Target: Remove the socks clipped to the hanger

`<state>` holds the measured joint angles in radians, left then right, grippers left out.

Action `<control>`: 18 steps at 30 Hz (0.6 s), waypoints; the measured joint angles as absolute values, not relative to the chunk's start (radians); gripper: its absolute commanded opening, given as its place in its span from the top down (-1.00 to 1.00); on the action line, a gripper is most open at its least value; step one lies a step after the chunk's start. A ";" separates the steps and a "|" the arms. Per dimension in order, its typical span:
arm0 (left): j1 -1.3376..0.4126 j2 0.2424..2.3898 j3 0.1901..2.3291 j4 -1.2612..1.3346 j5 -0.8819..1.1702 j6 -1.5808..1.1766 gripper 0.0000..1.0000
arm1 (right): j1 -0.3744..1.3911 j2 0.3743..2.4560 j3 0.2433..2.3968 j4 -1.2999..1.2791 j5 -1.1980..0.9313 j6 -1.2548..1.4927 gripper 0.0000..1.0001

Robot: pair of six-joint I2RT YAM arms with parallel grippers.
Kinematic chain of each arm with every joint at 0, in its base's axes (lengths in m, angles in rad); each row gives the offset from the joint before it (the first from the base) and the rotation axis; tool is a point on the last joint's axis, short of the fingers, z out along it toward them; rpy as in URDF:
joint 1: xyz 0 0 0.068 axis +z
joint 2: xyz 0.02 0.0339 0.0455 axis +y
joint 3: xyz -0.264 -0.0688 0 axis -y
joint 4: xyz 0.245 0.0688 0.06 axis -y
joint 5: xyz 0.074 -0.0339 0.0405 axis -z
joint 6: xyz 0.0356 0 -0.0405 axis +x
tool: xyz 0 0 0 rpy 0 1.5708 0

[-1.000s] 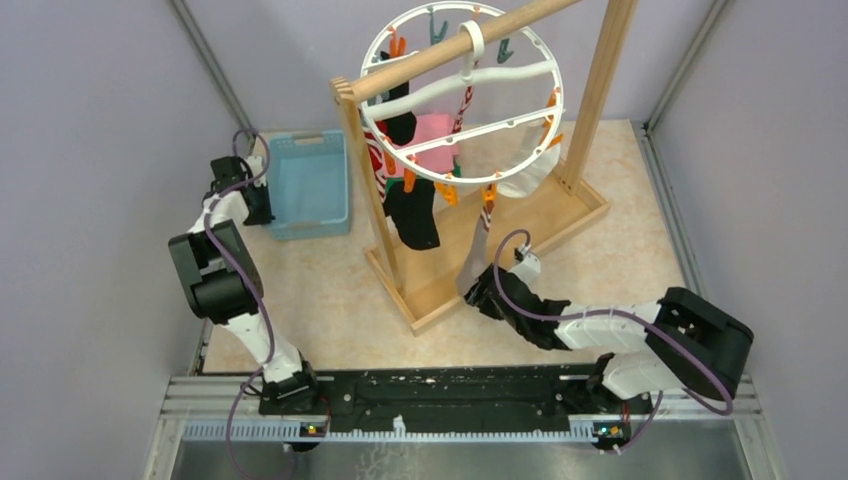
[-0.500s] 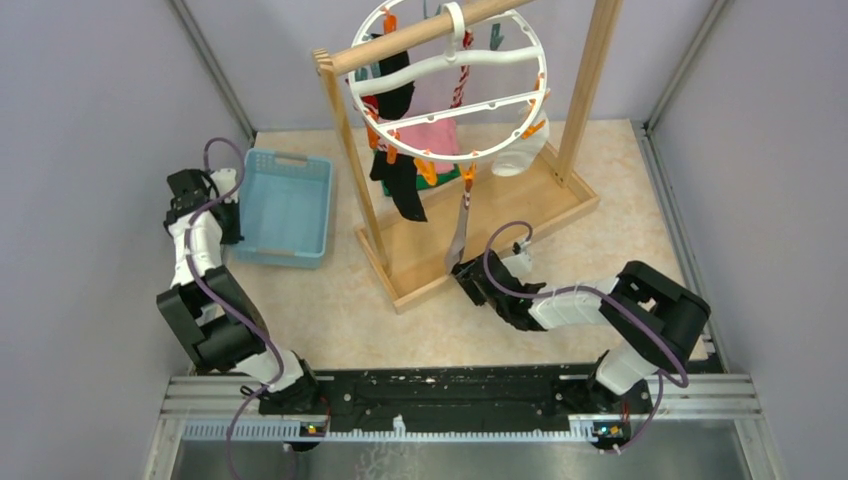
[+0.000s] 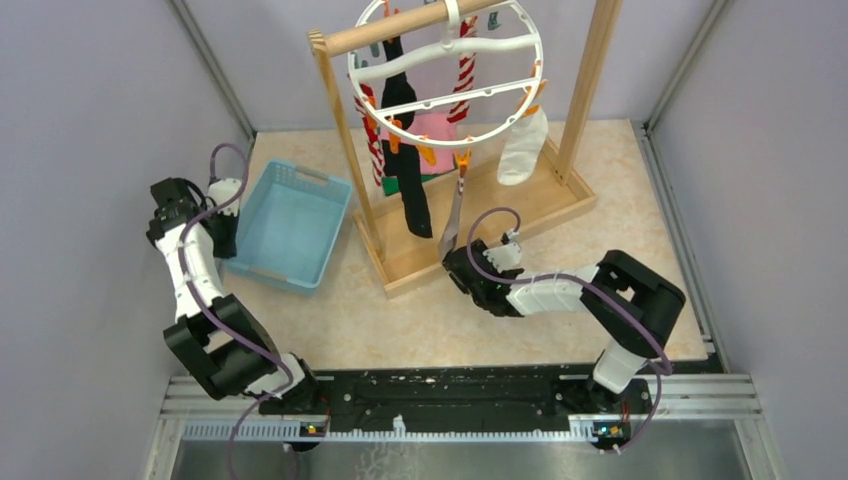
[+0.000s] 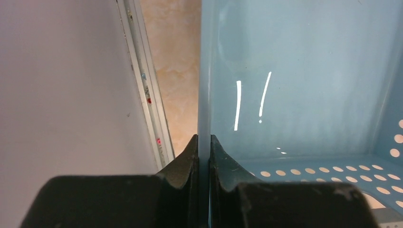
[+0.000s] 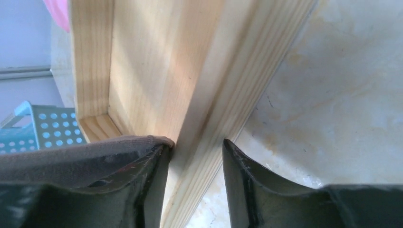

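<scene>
The round white hanger point(image 3: 445, 75) hangs from the rod of the wooden stand point(image 3: 520, 215). Clipped to it are a black sock point(image 3: 405, 175), red-and-white striped socks point(image 3: 372, 140), a pink one point(image 3: 437, 130), a white sock point(image 3: 523, 150) and a long grey sock point(image 3: 452, 222). My right gripper point(image 3: 455, 265) is low at the stand's front rail, open, its jaws astride the wooden rail point(image 5: 209, 109). The grey sock point(image 5: 71, 159) lies over the outside of its left finger. My left gripper point(image 4: 204, 142) is shut on the rim of the blue basket point(image 4: 294, 71).
The blue basket point(image 3: 290, 225) sits at an angle to the left of the stand, close to its left post point(image 3: 345, 150). Grey walls close in both sides. The metal floor rail point(image 4: 149, 109) runs just left of the basket.
The stand and hanger have slid left. My right gripper moved left with them and its jaws have narrowed. My left arm swung the basket round, tilting its far end toward the stand.
</scene>
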<state>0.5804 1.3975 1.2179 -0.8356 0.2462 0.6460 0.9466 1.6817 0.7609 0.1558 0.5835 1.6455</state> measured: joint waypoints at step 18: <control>0.609 1.250 1.325 -1.232 0.253 1.278 1.00 | 1.063 1.172 0.620 0.033 0.649 1.131 -0.97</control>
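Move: The basket, pinched by its left rim, has its middle about 12 cm right of the left hand, 5 ahead and 5 below; the stand's near corner is some 29 cm right, 6 back and 13 down. The grey sock hangs about 15 cm above the right hand, 1 ahead and 2 left; the long black sock is about 9 left and 4 ahead, the white one 10 right and 10 ahead, both similarly high. The stand's front base edge, between the right hand's fingers, is let go as they spread wide; that hand climbs about 9 cm and draws back and a little right, up beside the grey sock's toe, turning counter-clockwise. The left hand keeps its pinch on the basket rim, pulling it back and up and swinging it some 30 degrees clockwise. ##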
